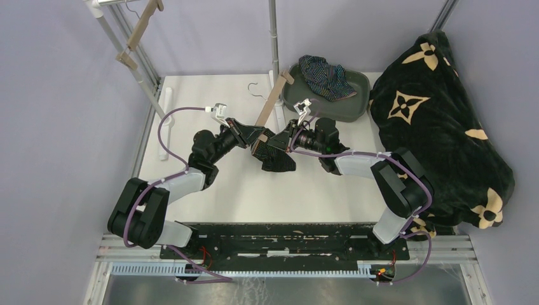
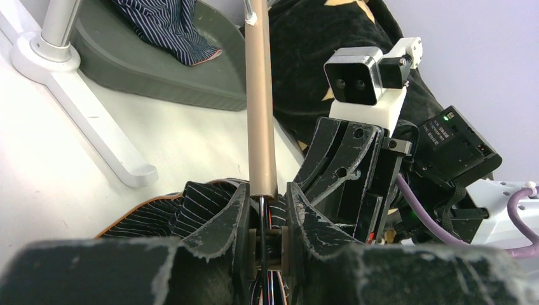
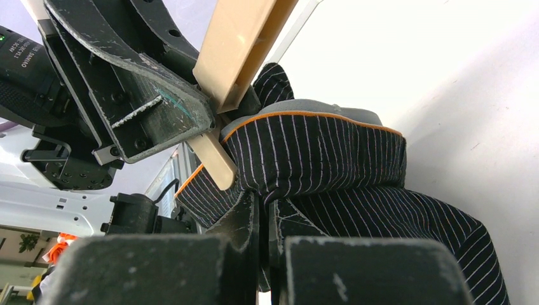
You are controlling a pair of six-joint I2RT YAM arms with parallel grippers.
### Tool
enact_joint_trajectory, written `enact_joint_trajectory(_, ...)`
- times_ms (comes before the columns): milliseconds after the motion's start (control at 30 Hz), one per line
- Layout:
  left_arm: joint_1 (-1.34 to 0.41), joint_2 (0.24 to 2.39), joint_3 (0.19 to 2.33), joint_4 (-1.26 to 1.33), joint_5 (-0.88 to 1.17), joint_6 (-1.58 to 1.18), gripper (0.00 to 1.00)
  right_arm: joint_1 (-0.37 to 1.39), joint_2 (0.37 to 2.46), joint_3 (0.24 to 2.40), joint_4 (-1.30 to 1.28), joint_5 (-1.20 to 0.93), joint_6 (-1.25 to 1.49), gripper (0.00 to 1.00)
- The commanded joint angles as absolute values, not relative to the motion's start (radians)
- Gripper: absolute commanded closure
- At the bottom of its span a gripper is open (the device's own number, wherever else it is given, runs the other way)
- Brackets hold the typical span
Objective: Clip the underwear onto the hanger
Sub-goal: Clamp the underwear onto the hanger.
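Note:
The tan hanger [image 1: 272, 101] is held up slanted above the table's middle. My left gripper [image 1: 257, 138] is shut on the clip at its near end, and the left wrist view shows both fingers [image 2: 232, 216] squeezing the clip's tabs below the bar [image 2: 260, 114]. The black pinstriped underwear [image 1: 278, 160] lies bunched at that clip. My right gripper [image 1: 282, 141] is shut on a fold of it [image 3: 318, 146], holding the orange-edged waistband against the clip's tan jaw [image 3: 215, 160]. The navy striped underwear [image 1: 327, 77] lies in the grey tray.
The grey tray [image 1: 356, 109] sits at the back right, beside the rack's upright post [image 1: 274, 38]. A big black blanket with tan flowers [image 1: 438, 127] fills the right side. Another tan hanger [image 1: 141, 30] hangs on the rack at the back left. A white rack foot [image 1: 166, 108] lies along the left edge.

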State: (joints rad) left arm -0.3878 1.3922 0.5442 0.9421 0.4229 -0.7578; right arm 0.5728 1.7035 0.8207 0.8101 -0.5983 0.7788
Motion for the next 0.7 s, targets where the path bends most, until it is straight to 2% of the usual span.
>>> enact_joint_trajectory(0, -0.393, 1.38, 0.58, 0.942, 0.479, -0.712, 0.97, 0.567, 1.671, 0.857, 0.918, -0.62, 0.775, 0.99)
enact_joint_trajectory(167, -0.396, 1.401, 0.586, 0.975, 0.497, -0.729, 0.95, 0.567, 1.675, 0.862, 0.921, -0.627, 0.779, 1.0)
enact_joint_trajectory(300, -0.398, 1.42, 0.593, 0.996, 0.518, -0.736, 0.77, 0.567, 1.682, 0.865, 0.929, -0.634, 0.787, 1.0)
enact_joint_trajectory(467, -0.4, 1.419, 0.591, 0.994, 0.511, -0.733, 0.48, 0.567, 1.678, 0.864, 0.927, -0.637, 0.788, 0.99)
enact_joint_trajectory(567, -0.4, 1.414, 0.586, 0.989, 0.504, -0.73, 0.46, 0.566, 1.677, 0.86, 0.923, -0.64, 0.787, 0.99)
enact_joint_trajectory(667, -0.4, 1.413, 0.577, 0.978, 0.492, -0.727, 0.49, 0.567, 1.677, 0.851, 0.92, -0.641, 0.788, 0.99)
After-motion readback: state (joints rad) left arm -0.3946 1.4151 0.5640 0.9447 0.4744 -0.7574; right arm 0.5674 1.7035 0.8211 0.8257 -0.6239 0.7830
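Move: The left hand pinches the hanger's clip; the striped underwear's waistband, where it is to bite, lies about 2 cm to its right, 1 cm back and 2 cm lower. The hanger bar's middle is roughly 11 cm ahead, 5 cm right and slightly higher; the rack's foot is some 14 cm ahead, 6 cm right and 15 cm below. From the right hand, gripping the waistband, that clip spot is about 2 cm ahead and 2 cm left, level. Easing only about 1 cm to the right, with a few degrees of clockwise turn, the left hand brings the clip in against the waistband, then opens its fingers from about a quarter to just over half and lets go of the clip. The right hand stays in place and keeps its pinch on the waistband beside it. ##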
